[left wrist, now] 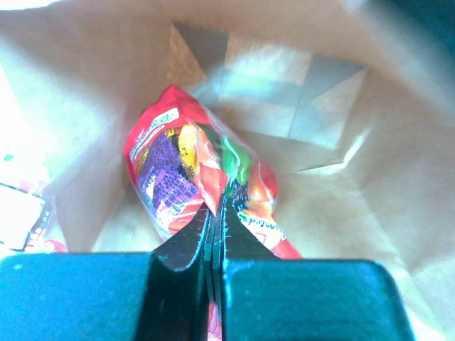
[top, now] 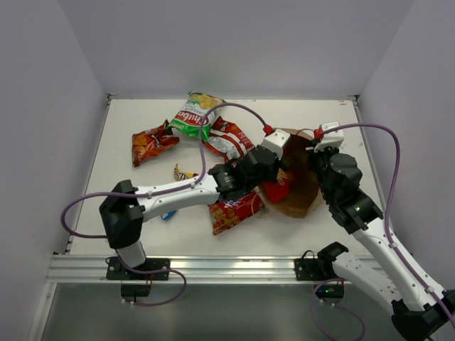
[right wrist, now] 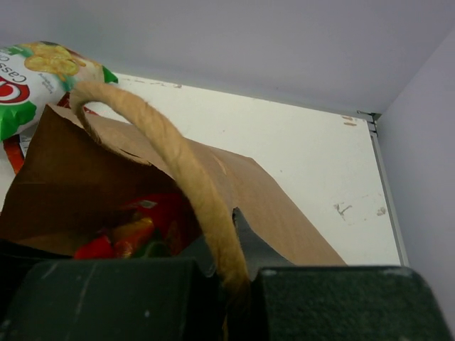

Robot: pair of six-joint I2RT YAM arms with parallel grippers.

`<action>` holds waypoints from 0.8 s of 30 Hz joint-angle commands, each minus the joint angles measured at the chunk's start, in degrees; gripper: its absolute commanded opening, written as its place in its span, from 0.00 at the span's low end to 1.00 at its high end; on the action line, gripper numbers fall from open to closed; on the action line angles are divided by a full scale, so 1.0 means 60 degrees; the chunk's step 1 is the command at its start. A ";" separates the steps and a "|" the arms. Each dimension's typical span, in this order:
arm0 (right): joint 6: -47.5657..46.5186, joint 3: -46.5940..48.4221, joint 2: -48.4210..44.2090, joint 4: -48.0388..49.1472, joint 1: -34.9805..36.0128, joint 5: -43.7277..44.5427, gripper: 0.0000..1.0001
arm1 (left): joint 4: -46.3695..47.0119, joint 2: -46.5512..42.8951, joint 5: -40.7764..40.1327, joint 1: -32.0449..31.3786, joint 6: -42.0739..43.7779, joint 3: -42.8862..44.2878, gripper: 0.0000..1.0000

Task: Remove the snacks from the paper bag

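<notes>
The brown paper bag (top: 304, 186) lies on its side at centre right with its mouth toward the left arm. My left gripper (left wrist: 217, 202) is inside the bag (left wrist: 341, 163), shut on the edge of a red snack packet (left wrist: 186, 167). From above, that packet (top: 276, 190) shows at the bag mouth under my left gripper (top: 274, 176). My right gripper (right wrist: 238, 266) is shut on the bag's twisted paper handle (right wrist: 178, 156) and holds the upper wall (right wrist: 284, 213) up; from above it (top: 320, 149) sits at the bag's far rim.
Snacks lie outside the bag on the table: a green-white chip bag (top: 193, 114), a red bag (top: 227, 136), an orange-red bag (top: 151, 144), a yellow candy pack (top: 185, 172), a red bag (top: 234, 209) and a blue bar (top: 169, 214) under the left arm. Walls enclose three sides.
</notes>
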 commanded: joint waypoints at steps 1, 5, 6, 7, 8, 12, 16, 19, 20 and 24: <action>-0.0061 -0.0194 0.0120 0.0169 0.0002 0.0701 0.00 | 0.0316 -0.1438 0.0510 0.0059 -0.0195 0.0178 0.00; -0.0061 -0.0194 0.0252 0.0169 0.0017 0.0964 0.00 | -0.0838 -0.2420 0.0745 0.0060 -0.0240 0.0499 0.00; -0.0061 -0.0194 0.0296 0.0169 0.0017 0.1052 0.00 | -0.1045 -0.2799 0.0717 0.0074 -0.0240 0.0602 0.00; -0.0076 -0.0194 0.0383 0.0169 0.0017 0.1169 0.00 | -0.1279 -0.3005 0.0658 0.0060 -0.0196 0.0734 0.00; -0.0090 -0.0194 0.0413 0.0184 -0.0012 0.1271 0.00 | -0.1731 -0.3211 0.0600 0.0074 -0.0196 0.0880 0.00; -0.0105 -0.0180 0.0574 0.0169 -0.0100 0.1726 0.00 | -0.3007 -0.4279 -0.0699 0.0132 0.0024 0.1583 0.00; 0.0085 -0.0151 0.0604 0.0169 -0.0232 0.1771 0.00 | -0.4458 -0.4823 -0.1628 0.1155 -0.0033 0.2010 0.00; 0.0114 -0.0107 0.0575 0.0169 -0.0261 0.1741 0.00 | -0.5045 -0.5277 -0.1934 0.2546 -0.0035 0.1704 0.00; 0.0115 -0.0106 0.0560 0.0169 -0.0262 0.1727 0.00 | -0.5365 -0.5336 -0.1964 0.3362 -0.0049 0.1456 0.00; 0.0187 -0.0063 0.0399 0.0067 -0.0276 0.1595 0.00 | -0.5792 -0.5629 -0.1089 0.5694 -0.0283 0.0401 0.00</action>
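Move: The red candy pack is already pinched in the left fingers, down in the paper bag, whose middle is about 6 cm right of the hand and 10 cm lower. It is carried towards the laid-out snacks, all some 19 cm below: the orange snack about 22 cm ahead and 46 cm left, the green chips bag 35 ahead and 31 left, the striped bag 23 ahead and 17 left. From the right hand the candy pack is roughly 8 cm left, 2 ahead and 14 below. The red candy pack is drawn up out of the paper bag in the left hand's unchanged pinch, rising and easing slightly back, then swept fast to the left and a little forward towards the orange snack, about 30 cm left and 18 cm up overall, while the wrist swings some 30 degrees counter-clockwise. The right hand keeps hold of the bag by its handle, sinking and shifting right about 3 cm as it turns slightly clockwise. ##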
